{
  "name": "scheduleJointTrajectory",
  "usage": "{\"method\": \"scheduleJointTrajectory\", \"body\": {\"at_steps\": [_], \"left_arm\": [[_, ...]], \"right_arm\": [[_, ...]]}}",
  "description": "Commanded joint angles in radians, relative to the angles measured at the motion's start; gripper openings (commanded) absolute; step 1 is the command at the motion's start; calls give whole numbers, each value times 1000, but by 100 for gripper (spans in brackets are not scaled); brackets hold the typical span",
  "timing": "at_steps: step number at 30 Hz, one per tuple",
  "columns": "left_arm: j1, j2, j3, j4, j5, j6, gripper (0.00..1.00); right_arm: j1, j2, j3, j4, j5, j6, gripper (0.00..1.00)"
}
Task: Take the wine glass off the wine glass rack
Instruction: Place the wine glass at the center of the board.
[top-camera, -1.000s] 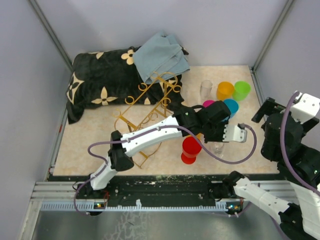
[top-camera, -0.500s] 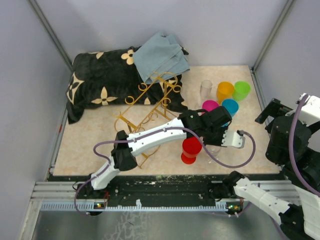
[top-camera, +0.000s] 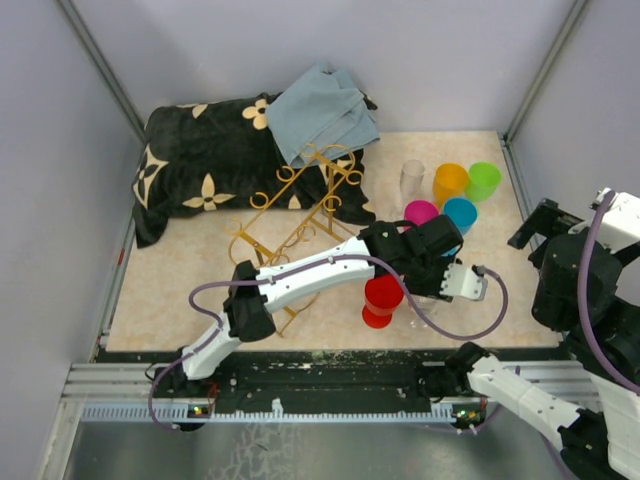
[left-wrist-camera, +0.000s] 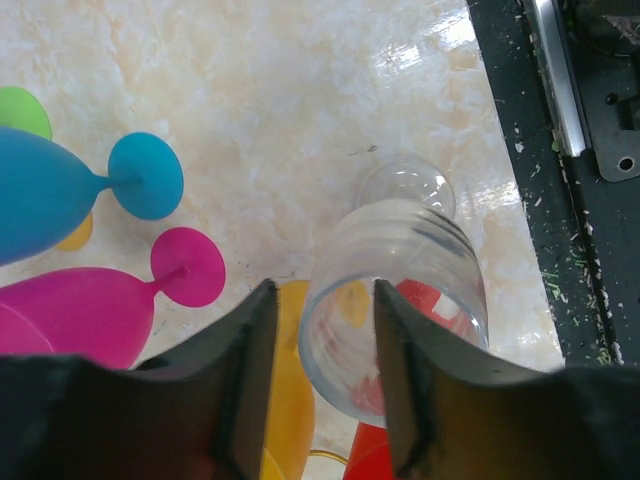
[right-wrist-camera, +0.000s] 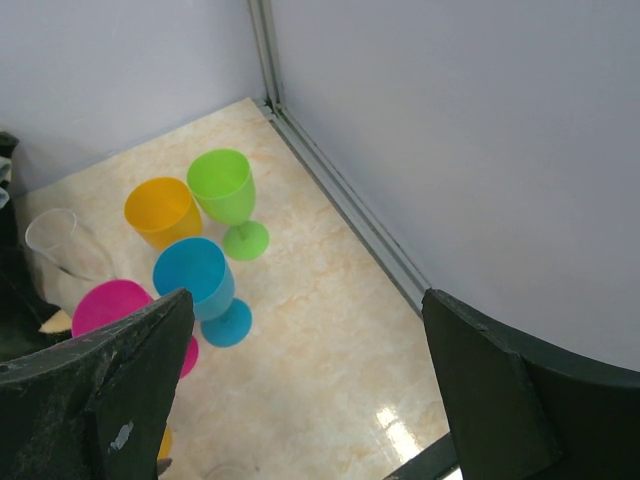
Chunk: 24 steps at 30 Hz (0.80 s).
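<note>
A clear wine glass (left-wrist-camera: 400, 290) stands upright on the marble tabletop near the front edge, beside a red glass (top-camera: 380, 298). My left gripper (left-wrist-camera: 322, 300) hovers over its rim. The jaws are parted, the glass's left wall sits between them, and a gap shows beside the left finger (left-wrist-camera: 250, 350). In the top view the left gripper (top-camera: 440, 285) covers most of that glass. The gold wire wine glass rack (top-camera: 290, 215) stands behind the left arm, with no glass visible on it. My right gripper (right-wrist-camera: 305, 300) is raised at the right side, open and holding nothing.
Pink (top-camera: 420, 211), blue (top-camera: 461, 212), orange (top-camera: 450, 180), green (top-camera: 484, 180) and another clear glass (top-camera: 412, 178) stand at the back right. A black flowered cloth (top-camera: 210, 170) with a grey-blue cloth (top-camera: 322, 112) on it lies at the back left. A black rail (left-wrist-camera: 560, 200) runs along the front edge.
The left jaws have parted from their earlier shut state, and the left gripper has shifted slightly toward the front edge. The right arm has barely moved.
</note>
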Motion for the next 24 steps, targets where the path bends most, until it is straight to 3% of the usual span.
{"method": "scheduleJointTrajectory", "body": {"at_steps": [1, 11, 24], "left_arm": [[-3, 9, 3, 6, -22, 15, 53], [-5, -54, 29, 91, -26, 10, 72], [-8, -163, 36, 195, -64, 19, 79]], "right_arm": [[-4, -15, -19, 24, -11, -2, 96], [-3, -14, -28, 40, -28, -7, 96], [-4, -13, -7, 93, -1, -20, 97]]}}
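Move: The clear wine glass already stands on the board, its forward rim between the left fingers. Its middle lies about 4 cm back from that hand and 6 cm below. From the same hand and at a like height, the red glass is some 9 cm left and 2 cm back, the yellow one roughly 6 cm ahead and 8 cm left, and the magenta one about 13 cm ahead and 2 cm left. From the right hand, the clear glass lies some 22 cm left, 2 cm back and 30 cm below. Spread the left gripper's already part-open fingers wide around the clear glass's rim, easing about 1 cm forward as they part. Then draw up and away from the glass, slowly at first and then faster, about 7 cm in all with a slight drift to the right, letting the fingertips swing up by some 10 to 15 degrees towards the right. ##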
